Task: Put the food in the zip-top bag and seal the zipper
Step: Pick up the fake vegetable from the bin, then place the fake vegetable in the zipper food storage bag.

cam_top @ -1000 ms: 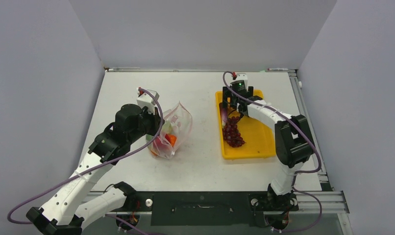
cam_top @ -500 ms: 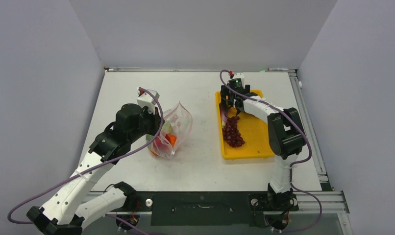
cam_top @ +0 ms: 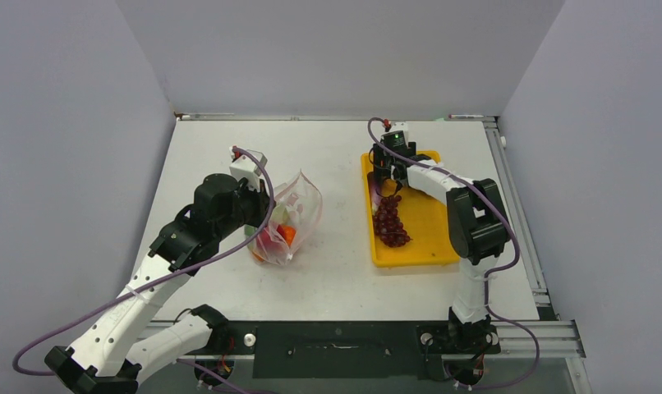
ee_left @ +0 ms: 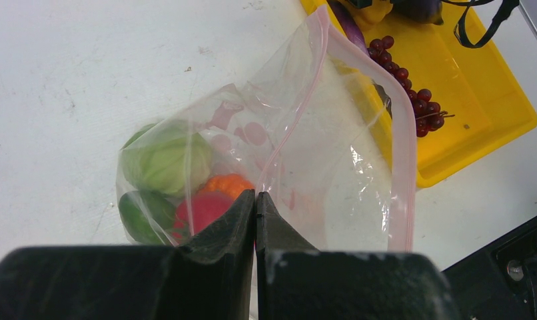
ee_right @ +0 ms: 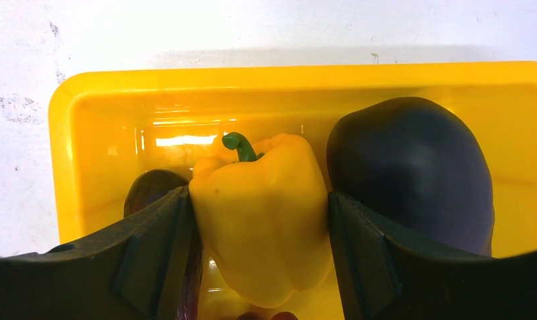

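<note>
The clear zip-top bag (cam_top: 293,213) stands on the table with its mouth open; its pink zipper (ee_left: 404,153) runs along the rim. Inside lie green (ee_left: 166,160), orange (ee_left: 229,185) and red (ee_left: 202,210) food pieces. My left gripper (ee_left: 255,195) is shut on the bag's left edge. In the yellow tray (cam_top: 433,238) my right gripper (ee_right: 259,220) has both fingers pressed against the yellow pepper (ee_right: 266,200). A purple eggplant (ee_right: 412,173) lies right of the pepper. The dark red grape bunch (cam_top: 389,223) rests nearer in the tray.
A second dark purple piece (ee_right: 149,188) sits behind the right gripper's left finger. The tray wall (ee_right: 62,133) stands close on the left of the pepper. White table surface (cam_top: 344,164) separates bag and tray.
My right gripper moved down a little at the tray's far end and closed in from wide open until both fingers touch the yellow pepper. The left arm and bag stayed put.
</note>
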{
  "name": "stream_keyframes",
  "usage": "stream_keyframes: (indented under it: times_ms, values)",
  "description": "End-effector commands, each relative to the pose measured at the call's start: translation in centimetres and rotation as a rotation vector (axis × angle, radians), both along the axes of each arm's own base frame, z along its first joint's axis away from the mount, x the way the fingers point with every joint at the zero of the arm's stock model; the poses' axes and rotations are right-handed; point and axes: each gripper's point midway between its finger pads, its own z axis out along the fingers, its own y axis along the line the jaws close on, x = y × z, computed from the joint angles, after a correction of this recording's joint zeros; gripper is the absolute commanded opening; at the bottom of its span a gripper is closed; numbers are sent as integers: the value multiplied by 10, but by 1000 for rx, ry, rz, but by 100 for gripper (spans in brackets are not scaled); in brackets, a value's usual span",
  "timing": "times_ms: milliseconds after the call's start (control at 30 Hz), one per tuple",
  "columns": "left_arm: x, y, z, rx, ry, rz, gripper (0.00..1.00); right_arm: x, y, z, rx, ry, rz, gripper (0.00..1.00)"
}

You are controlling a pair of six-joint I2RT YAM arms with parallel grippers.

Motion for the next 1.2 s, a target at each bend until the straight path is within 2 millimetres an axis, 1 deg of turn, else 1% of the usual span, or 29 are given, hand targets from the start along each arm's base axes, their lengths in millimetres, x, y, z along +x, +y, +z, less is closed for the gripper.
stream_keyframes:
  times_ms: [0, 167, 400, 533, 667, 867, 1067, 1167]
  values:
    - [4, -1, 11, -19, -44, -1, 0, 6, 0, 31, 14, -57, -8, 33]
    - [3, -1, 13, -24, -49, -3, 0, -1, -5, 55, 10, -99, -21, 29]
    - [3, 0, 14, -28, -53, -3, 0, -22, -2, 92, 15, -164, -16, 27]
    - [3, 0, 14, -28, -52, 1, 0, -37, 6, 123, 41, -221, 9, 27]
    - [3, 1, 13, -25, -52, 5, 0, -53, 20, 153, 75, -270, 52, 26]
    - [4, 2, 14, -21, -54, 13, 0, -83, 49, 197, 176, -333, 160, 26]
    - [5, 3, 12, -17, -51, 19, 0, -114, 74, 235, 324, -383, 302, 26]
    - [5, 4, 12, -16, -52, 24, 0, -132, 87, 250, 406, -395, 385, 26]
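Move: The yellow pepper is already pinched between the right fingers. The bag it is to go to has its middle about 25 cm left of this hand, some 20 cm back and 5 cm higher. The slim eggplant is 4 cm left and 4 cm back, the dark eggplant 7 cm right and level, the grapes 13 cm straight back, all about its height. From the left hand, the bag's middle is about 4 cm ahead, 3 cm right and 14 cm below. Keep the right fingers' grip on the yellow pepper and lift it out of the bin, nearly straight up at first, some 22 cm in all. As it climbs, draw back about 11 cm and veer left towards the bag, tilting the fingertips up around 20 degrees while the wrist rolls left side up and turns counter-clockwise. Hold the left gripper still, shut on the bag's rim. ##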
